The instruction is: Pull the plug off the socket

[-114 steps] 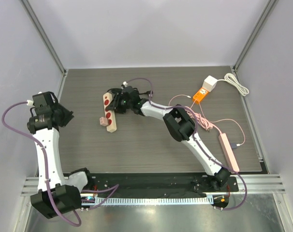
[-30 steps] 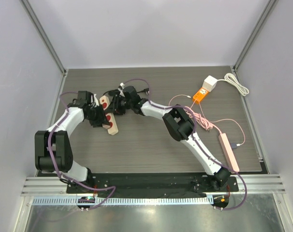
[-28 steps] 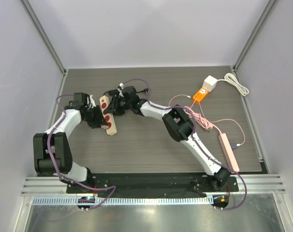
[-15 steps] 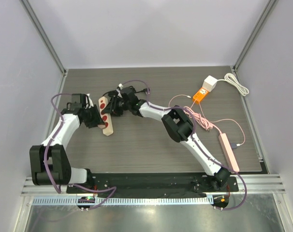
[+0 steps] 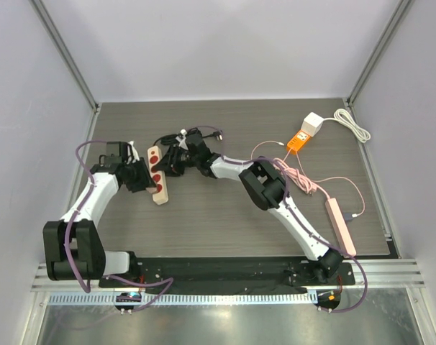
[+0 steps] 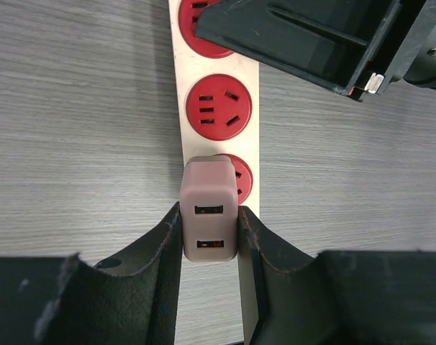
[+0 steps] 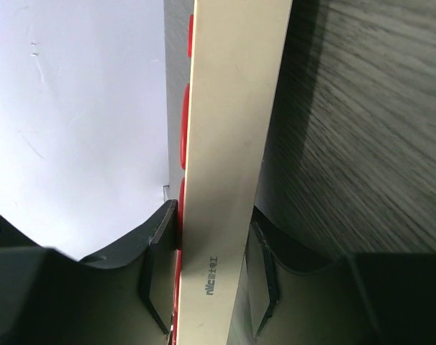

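A cream power strip (image 5: 159,177) with red round sockets lies at the table's left middle. A pink plug (image 6: 209,208), a block with two USB ports, sits in the red socket (image 6: 244,180) nearest my left wrist. My left gripper (image 6: 209,241) is shut on the pink plug, one finger on each side; it shows in the top view (image 5: 144,177) too. My right gripper (image 7: 212,269) is shut on the power strip (image 7: 232,129) across its socket face and underside, at the strip's far part (image 5: 173,159).
An orange adapter (image 5: 298,139) with a white charger (image 5: 313,123) and coiled white cable (image 5: 353,123) sits at the back right. A pink power strip (image 5: 340,226) with pink cables (image 5: 304,180) lies at the right. Grey walls surround the table.
My left arm swung in from the left edge and closed on the plug. Over the last second the strip, with both grippers on it, shifted slightly left.
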You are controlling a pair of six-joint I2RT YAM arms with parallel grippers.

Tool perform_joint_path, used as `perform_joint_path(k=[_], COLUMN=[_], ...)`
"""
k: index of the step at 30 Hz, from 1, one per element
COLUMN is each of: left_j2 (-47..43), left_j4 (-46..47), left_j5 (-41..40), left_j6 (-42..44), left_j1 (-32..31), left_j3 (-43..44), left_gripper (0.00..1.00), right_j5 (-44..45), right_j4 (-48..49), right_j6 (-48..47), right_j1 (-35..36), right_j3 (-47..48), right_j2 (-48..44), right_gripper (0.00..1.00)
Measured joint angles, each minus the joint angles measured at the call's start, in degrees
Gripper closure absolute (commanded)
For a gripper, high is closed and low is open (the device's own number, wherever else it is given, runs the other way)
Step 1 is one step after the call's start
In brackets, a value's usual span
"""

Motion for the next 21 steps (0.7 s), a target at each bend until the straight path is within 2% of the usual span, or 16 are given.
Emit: perform_joint_path(k=[3,7,13,17,21], left_j2=[0.2,0.2,-0.9,-4.9,-10.0], left_j4=[-0.6,-0.7,-1.4,-3.5,-3.3], left_j5=[-1.0,-3.4,-13.8,-21.2,-23.9], left_j6=[0.4,0.9,1.0,2.3,2.8], left_j1=[0.0,-1.0,-6.6,-9.9,-10.3], left_j3=[0.0,0.0,0.3,1.4,2.9], left_gripper=[1.0,1.0,1.0,1.0,1.0], right_j5=[-0.6,0.9,4.7,6.8,6.3], right_j4=[1.9,-2.1,-10.3,-12.4,-12.4], right_j6=[0.8,-1.5,-5.9,-9.3,-10.4], right_j1=[0.0,0.3,1.5,1.7,0.9], right_j3=[-0.3,1.6,6.0,7.0,7.2], right_j2=[0.6,0.6,0.6,0.6,0.6], right_gripper=[0.99,0.99,0.99,0.99,0.99])
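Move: The left hand already grips the pink plug at the power strip's near socket; that socket lies about 1 cm ahead of it, 2 cm to its right and 3 cm below. The strip's middle is some 4 cm ahead and 2 cm right of that hand. The right hand already pinches the strip farther out; from it the near socket lies about 7 cm back, neither left nor right, roughly at its height. With the right holding the strip, the left rolls left-side-up some 20 degrees, then pulls the plug up 5 cm. ##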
